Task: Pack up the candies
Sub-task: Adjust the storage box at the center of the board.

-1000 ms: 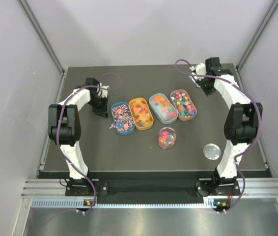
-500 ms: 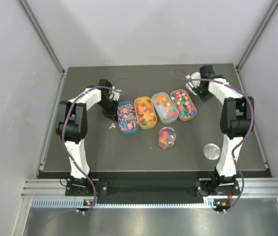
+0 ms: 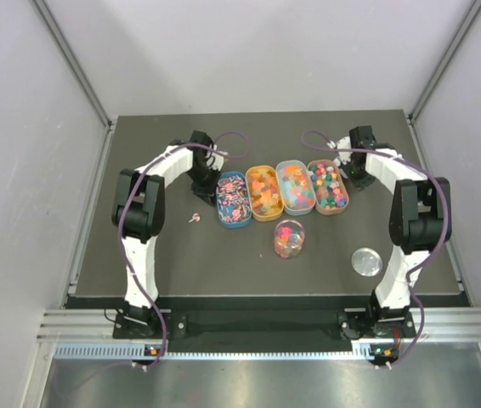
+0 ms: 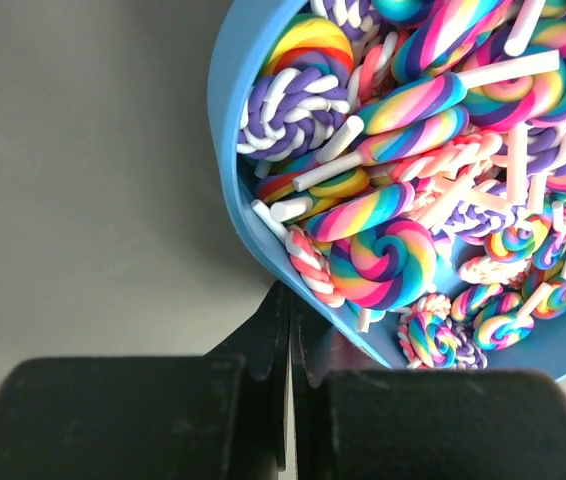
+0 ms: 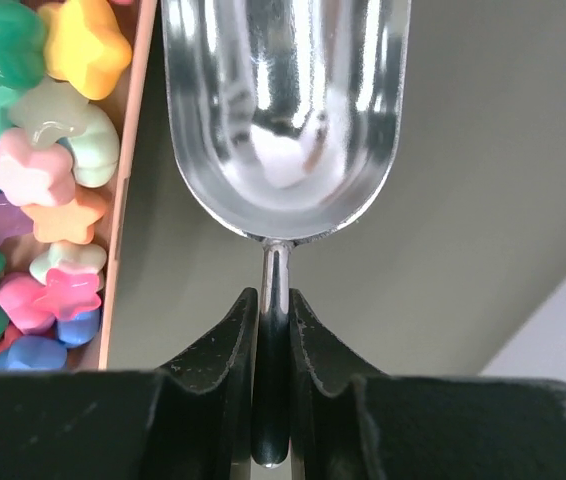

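Note:
Four oval trays of candies stand side by side: a blue tray (image 3: 234,201), an orange tray (image 3: 264,193), a light blue tray (image 3: 295,187) and a peach tray (image 3: 328,186). My left gripper (image 3: 205,185) is shut and empty. Its tips (image 4: 290,300) press against the outer wall of the blue tray (image 4: 231,170), which is full of striped lollipop candies (image 4: 383,262). My right gripper (image 5: 274,300) is shut on the thin handle of a metal scoop (image 5: 283,100). The scoop's bowl is empty and lies just right of the peach tray (image 5: 123,170) of star-shaped candies (image 5: 33,170).
A clear round jar (image 3: 289,238) holding mixed candies stands in front of the trays. Its lid (image 3: 365,261) lies to the right, near the right arm. One stray candy (image 3: 195,218) lies on the table left of the blue tray.
The left arm has swung inward, and the right gripper has moved toward the front. The left gripper has pushed the blue tray to the right, closing the row of trays together and straightening them. One spilled candy stays behind on the table.

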Robot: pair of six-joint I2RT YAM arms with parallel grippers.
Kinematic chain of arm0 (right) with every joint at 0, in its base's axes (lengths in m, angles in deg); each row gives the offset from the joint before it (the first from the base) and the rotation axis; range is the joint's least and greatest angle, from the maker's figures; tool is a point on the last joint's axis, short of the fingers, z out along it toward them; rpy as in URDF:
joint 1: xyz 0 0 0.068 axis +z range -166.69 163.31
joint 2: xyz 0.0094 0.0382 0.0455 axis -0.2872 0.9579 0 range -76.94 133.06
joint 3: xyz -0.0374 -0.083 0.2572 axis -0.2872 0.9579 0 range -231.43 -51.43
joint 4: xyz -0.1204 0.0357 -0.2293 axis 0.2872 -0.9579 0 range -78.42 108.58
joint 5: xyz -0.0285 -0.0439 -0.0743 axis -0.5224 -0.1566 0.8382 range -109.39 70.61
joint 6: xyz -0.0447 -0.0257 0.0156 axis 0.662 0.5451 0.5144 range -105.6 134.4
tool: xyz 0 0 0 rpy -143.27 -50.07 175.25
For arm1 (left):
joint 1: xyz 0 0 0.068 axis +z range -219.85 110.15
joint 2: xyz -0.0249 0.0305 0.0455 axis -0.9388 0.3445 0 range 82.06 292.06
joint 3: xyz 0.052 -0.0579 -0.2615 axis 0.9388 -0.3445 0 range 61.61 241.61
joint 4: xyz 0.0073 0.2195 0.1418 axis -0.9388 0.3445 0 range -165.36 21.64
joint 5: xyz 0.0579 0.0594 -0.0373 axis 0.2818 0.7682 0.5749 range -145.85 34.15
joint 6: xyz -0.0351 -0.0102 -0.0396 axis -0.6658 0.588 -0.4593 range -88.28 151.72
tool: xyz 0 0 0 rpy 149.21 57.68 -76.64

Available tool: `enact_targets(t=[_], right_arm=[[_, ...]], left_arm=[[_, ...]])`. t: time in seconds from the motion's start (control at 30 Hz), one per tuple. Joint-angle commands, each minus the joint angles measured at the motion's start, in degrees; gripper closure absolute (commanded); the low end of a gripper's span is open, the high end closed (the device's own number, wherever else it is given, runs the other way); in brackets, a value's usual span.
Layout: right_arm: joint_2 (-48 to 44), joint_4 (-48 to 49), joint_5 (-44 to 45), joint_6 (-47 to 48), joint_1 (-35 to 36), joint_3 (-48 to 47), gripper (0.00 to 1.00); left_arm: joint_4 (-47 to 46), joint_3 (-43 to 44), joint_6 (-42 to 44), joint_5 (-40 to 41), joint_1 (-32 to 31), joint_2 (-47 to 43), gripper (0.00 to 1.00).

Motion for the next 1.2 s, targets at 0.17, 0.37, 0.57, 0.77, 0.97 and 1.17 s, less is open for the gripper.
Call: enact_targets(t=[0.17,0.37,0.57,0.77,0.97,1.17], right_arm=[[-7.6,1.4,-1.0,3.1,0.2,4.2,1.00],[-5.8,0.6,-1.5,1.9,-0.6,2.5,1.00],[-1.1,-1.4,-3.1,1.4,-0.2,-3.5,1.00],[3.0,-1.9,-2.5,2.6,-0.1,-8.2,1.00],[6.1,-1.6,0.4,2.2,-0.3,-11.1,1.00],[8.3,-1.5,3.3,0.9,-0.6,-14.5,1.00]], left_arm=[[-5.1,4.8,-0.4,-5.5,-8.8,2.9,1.00],[-5.9,8.0,-1.7,-5.5,-10.8,4.8,1.00],[-6.6,10.8,-2.6,-6.3,-11.8,6.9,1.00],[-7.1,15.7,-3.1,-6.0,-13.3,9.4,1.00],[-7.7,18.6,-3.5,-5.8,-14.2,11.8,1.00],[-8.8,24.3,-4.8,-6.4,-14.6,15.8,1.00]])
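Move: Against the left hand's shut fingertips stands the blue box, its middle about 6 cm right and 2 cm back, roughly level with them; the orange box is some 15 cm right, straight across. A loose candy lies about 6 cm left and 7 cm back of that hand. From the right hand, the pink box is about 10 cm left, 2 cm back and 3 cm lower, and the clear box some 20 cm left and 2 cm back. Pushing the blue box's left side with its shut fingers, the left hand sweeps about 9 cm right, easing some 3 cm forward late on. The right hand, still gripping the scoop beside the pink box, gives way about 6 cm right, first backing and rising slightly, then going forward, its fingertips tilting some 10 degrees to the right. ##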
